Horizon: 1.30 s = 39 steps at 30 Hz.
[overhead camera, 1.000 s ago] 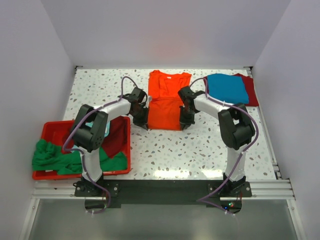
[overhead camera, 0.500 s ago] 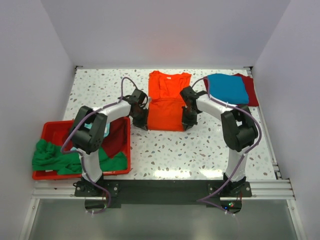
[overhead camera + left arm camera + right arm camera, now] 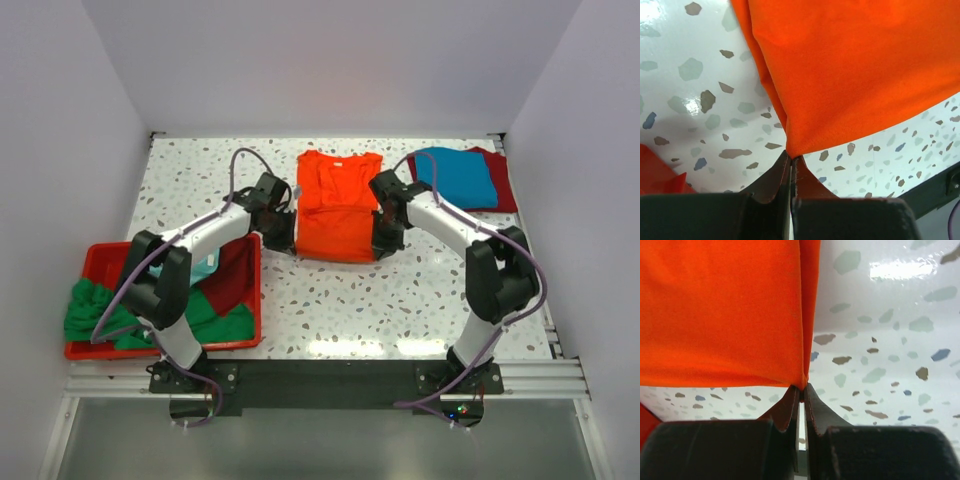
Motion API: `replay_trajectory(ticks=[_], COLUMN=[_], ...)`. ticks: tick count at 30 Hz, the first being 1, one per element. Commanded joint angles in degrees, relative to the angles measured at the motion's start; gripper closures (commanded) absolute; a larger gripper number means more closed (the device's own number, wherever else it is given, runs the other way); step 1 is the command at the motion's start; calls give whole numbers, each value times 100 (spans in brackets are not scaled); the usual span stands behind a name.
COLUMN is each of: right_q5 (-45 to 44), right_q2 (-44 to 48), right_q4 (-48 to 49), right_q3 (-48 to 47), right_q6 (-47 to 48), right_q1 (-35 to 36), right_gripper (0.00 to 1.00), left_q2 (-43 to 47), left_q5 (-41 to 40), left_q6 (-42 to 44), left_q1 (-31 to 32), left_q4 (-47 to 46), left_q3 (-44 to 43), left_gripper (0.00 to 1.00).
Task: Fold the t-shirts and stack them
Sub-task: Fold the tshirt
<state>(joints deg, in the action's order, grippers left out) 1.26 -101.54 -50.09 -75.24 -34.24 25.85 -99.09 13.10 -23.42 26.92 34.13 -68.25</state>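
Note:
A bright orange t-shirt (image 3: 336, 205) lies in the middle of the table, collar toward the back, sides folded in. My left gripper (image 3: 283, 240) is shut on its near left corner (image 3: 792, 145). My right gripper (image 3: 381, 245) is shut on its near right corner (image 3: 801, 380). Both corners are lifted a little off the table. A folded blue t-shirt (image 3: 455, 177) lies on a dark red t-shirt (image 3: 503, 182) at the back right. A green t-shirt (image 3: 105, 315), a dark red one (image 3: 232, 280) and a light teal one (image 3: 203, 266) lie crumpled in the red bin (image 3: 100, 255).
The red plastic bin stands at the near left, close to my left arm. White walls close off the table at the left, back and right. A black rail (image 3: 330, 380) runs along the near edge.
Both grippers have lifted the orange shirt's near hem and its back edge has slid a little toward the front. The arms' elbows have swung outward.

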Motion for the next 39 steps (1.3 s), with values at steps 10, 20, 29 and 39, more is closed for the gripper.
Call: replay_trajectory(ticks=[10,20,29,39], right_q5=[-925,-1093,-1074,-1453], right_q2=[1381,2173,2069,1233], right_q4=[-1556,-2497,-2769,-2533], right_q3=[115,150,-675,-1571], right_q6=[58,-610,-892,-611], right_q1=[218,667,676,299], right_gripper=[100,100,100,100], left_q2=[1285,1990,1630,778], left_q5=[-150,52,-176,-89], left_q6=[-409,-497,-242,65], left_q1=[367,455,437,139], left_q4=[893,1763,1984,1606], left_q3=[145,-21,-1050,-1612], left_gripper=[100,100,100,100])
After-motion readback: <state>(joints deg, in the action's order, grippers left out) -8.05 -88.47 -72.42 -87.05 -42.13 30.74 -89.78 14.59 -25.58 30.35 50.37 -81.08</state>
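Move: Both grippers already hold the near corners of the folded orange t-shirt, some 6 cm above the table. The shirt's collar end lies about 21 cm ahead of the left hand and 10 cm to its right; from the right hand it is 21 cm ahead and 9 cm left. The red bin's middle is roughly 27 cm left of the left hand and 10 cm back. The blue t-shirt lies some 17 cm ahead and 16 cm right of the right hand. Keep both grippers shut on the orange shirt's near corners and draw them back towards the bases and up together, about 8 cm back, dragging the shirt along the table. Then swing both forward some 5 cm, still climbing to roughly 13 cm above the start before starting to sink, with the hem held stretched between them. ##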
